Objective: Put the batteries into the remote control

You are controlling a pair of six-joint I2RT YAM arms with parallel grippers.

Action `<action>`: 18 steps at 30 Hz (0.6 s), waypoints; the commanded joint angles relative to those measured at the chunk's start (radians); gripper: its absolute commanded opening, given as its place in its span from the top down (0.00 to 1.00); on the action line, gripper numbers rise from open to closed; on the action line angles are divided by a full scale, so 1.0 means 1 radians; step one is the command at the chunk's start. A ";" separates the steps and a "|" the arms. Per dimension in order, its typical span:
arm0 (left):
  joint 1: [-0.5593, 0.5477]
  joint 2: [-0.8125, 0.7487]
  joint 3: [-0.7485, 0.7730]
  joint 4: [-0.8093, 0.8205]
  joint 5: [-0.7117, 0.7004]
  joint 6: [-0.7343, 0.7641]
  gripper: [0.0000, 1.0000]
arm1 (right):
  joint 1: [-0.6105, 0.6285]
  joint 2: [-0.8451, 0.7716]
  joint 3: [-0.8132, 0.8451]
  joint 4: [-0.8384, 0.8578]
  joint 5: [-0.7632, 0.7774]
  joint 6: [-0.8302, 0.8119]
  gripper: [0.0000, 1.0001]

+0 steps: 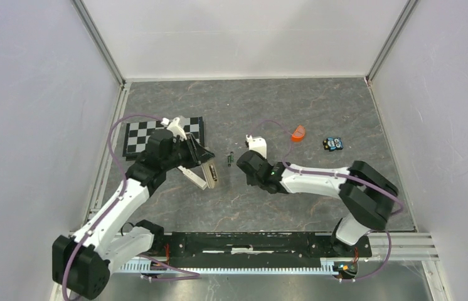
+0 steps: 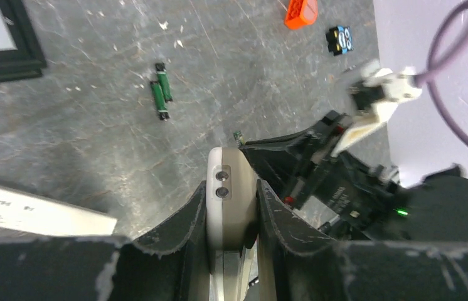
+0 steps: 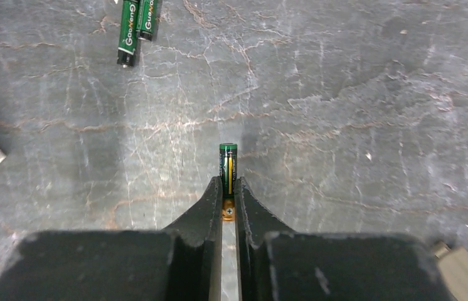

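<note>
My left gripper (image 2: 231, 188) is shut on the remote control (image 2: 234, 169), a slim tan-grey handset held on edge above the table, its end sticking out past the fingertips. In the top view the remote control (image 1: 209, 174) hangs left of centre. My right gripper (image 3: 228, 185) is shut on one green-marked battery (image 3: 228, 160), which points forward out of the fingertips just above the table. Two more batteries (image 3: 136, 25) lie side by side on the table ahead and to its left. The same batteries (image 2: 161, 97) show in the left wrist view, beyond the remote.
A checkerboard card (image 1: 156, 135) lies at the back left. An orange piece (image 1: 298, 132) and a small blue-and-black object (image 1: 334, 143) sit at the back right. A white flat strip (image 2: 31, 210) lies on the table left of my left gripper. Enclosure walls ring the table.
</note>
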State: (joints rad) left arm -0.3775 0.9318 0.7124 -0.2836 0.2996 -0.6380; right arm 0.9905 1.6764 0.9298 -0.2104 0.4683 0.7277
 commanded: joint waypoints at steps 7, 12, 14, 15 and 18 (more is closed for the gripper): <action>-0.021 0.299 -0.064 0.483 0.229 -0.190 0.98 | -0.007 -0.305 -0.155 0.120 -0.110 -0.054 0.90; -0.025 0.395 -0.076 0.640 0.317 -0.226 0.98 | -0.007 -0.442 -0.199 0.163 -0.207 -0.076 0.88; -0.029 0.419 -0.091 0.709 0.345 -0.250 0.98 | -0.006 -0.484 -0.216 0.193 -0.252 -0.076 0.88; -0.032 0.428 -0.100 0.736 0.360 -0.265 0.98 | -0.006 -0.503 -0.224 0.202 -0.279 -0.077 0.88; -0.037 0.443 -0.110 0.769 0.374 -0.283 0.98 | -0.007 -0.534 -0.239 0.266 -0.338 -0.079 0.87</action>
State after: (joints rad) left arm -0.4034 1.3582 0.6140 0.3088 0.5903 -0.8482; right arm 0.9859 1.1858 0.7090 -0.0566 0.2379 0.6682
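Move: The remote's open battery compartment, with the remote gripped by its top end in the left hand, lies about 11 cm to the left of the right hand, 2 cm back and some 10 cm above. The battery in the right hand is level with the left hand, about 12 cm to its right and 15 cm below. Two loose batteries lie about 8 cm ahead and 6 cm left of the right hand, 3 cm down; the white box about 3 cm ahead and 19 cm left. The battery, still pinched upright between the right fingertips, is lifted about 10 cm and drawn some 4 cm back towards the compartment, the right hand rolling its left side up and turning counter-clockwise. The remote comes to meet it, still gripped: the left hand goes about 7 cm right and 5 cm down with a little forward, rolling its left side down and turning slightly clockwise. ##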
